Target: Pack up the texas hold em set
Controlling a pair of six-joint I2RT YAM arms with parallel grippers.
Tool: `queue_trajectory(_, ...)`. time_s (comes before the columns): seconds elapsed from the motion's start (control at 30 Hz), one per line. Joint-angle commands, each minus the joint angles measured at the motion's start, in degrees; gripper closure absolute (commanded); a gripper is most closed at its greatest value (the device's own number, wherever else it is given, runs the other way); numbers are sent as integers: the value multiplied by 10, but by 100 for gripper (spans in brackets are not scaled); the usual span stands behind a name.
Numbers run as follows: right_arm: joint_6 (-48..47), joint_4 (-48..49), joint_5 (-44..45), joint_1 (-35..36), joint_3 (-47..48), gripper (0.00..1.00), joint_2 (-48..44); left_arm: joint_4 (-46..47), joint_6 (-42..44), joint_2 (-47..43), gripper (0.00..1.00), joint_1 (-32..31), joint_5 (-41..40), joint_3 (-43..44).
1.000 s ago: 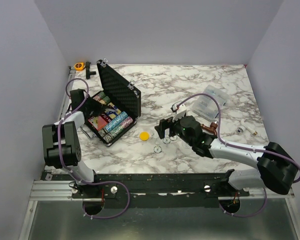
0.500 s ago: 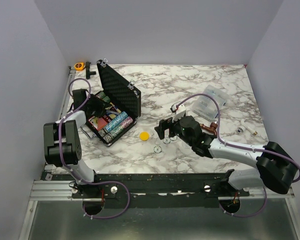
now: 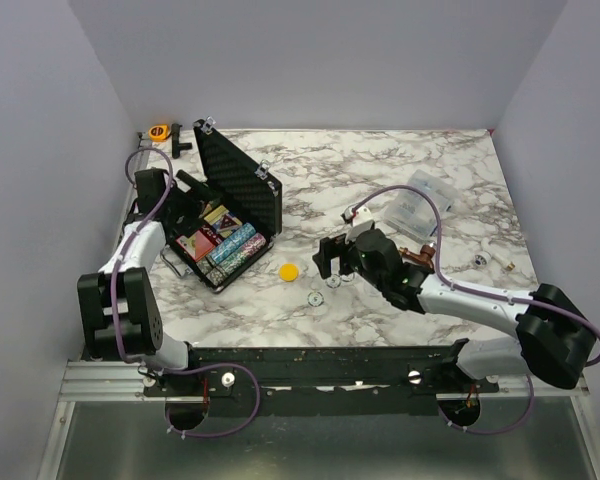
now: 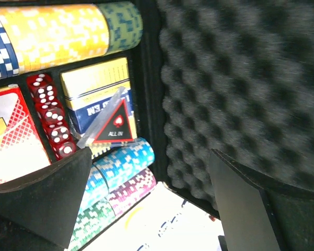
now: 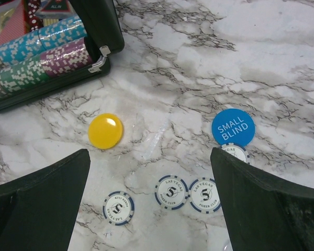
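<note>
The black case [image 3: 270, 222] stands open at the left, its foam-lined lid [image 3: 236, 180] upright. Inside, the left wrist view shows chip rows [image 4: 120, 167], card decks [image 4: 97, 94], red dice [image 4: 51, 112] and an "ALL IN" triangle [image 4: 115, 125]. My left gripper [image 3: 188, 212] hovers open and empty over the case's left side [image 4: 152, 204]. A yellow disc [image 3: 289, 270] [image 5: 105, 130], a blue "SMALL BLIND" disc [image 5: 233, 126] and several white chips [image 5: 171, 192] lie loose on the marble. My right gripper [image 3: 328, 262] is open and empty above the white chips [image 5: 149, 198].
A clear plastic bag [image 3: 420, 205] lies at the back right. An orange tape roll [image 3: 159, 131] sits in the back left corner. Small metal parts [image 3: 480, 260] lie near the right edge. Grey walls close in three sides.
My left arm has swung its gripper back and further over the open case. My right gripper has barely shifted above the loose chips.
</note>
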Motion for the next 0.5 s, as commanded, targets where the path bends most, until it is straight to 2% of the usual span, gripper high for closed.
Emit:
queue_trajectory(0.0,41,-71,58,-2,40,0,17,-37,38,-80,7,-1,-31,21)
queue_trajectory(0.13,91,-123,63,-29,64,0,40,7,50,-158,5,-11,-5,-6)
queue_trajectory(0.27,135,-217,22,-87,131,0,99,23,89,-237,5,-47,-6,-10)
queue_trajectory(0.47,120,-337,3,-130,261,0,208,30,185,-323,4,-134,-15,1)
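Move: The blue Small Blind button lies about 6 cm ahead of the right hand, 6 cm to its right and 10 below. At the same level, a chip touching it lies 3 cm ahead and 8 right, another chip 1 cm back and 8 right, and the yellow button 1 cm back and 7 left. From the left hand, the yellow button is roughly 12 cm back, 15 right and 10 below; the ALL IN button is 1 ahead, 2 left and 6 below, and the open lid some 5 ahead and 5 right, about level with it. Towards the Small Blind button, the right hand reaches forward about 7 cm, also going right and sinking, fingers wide open, tipping down and turning clockwise, nothing touched yet. The left hand, already open and off the ALL IN button, climbs out of the case some 17 cm, increasingly drawing back and right while its fingers tip up about 30 degrees. ##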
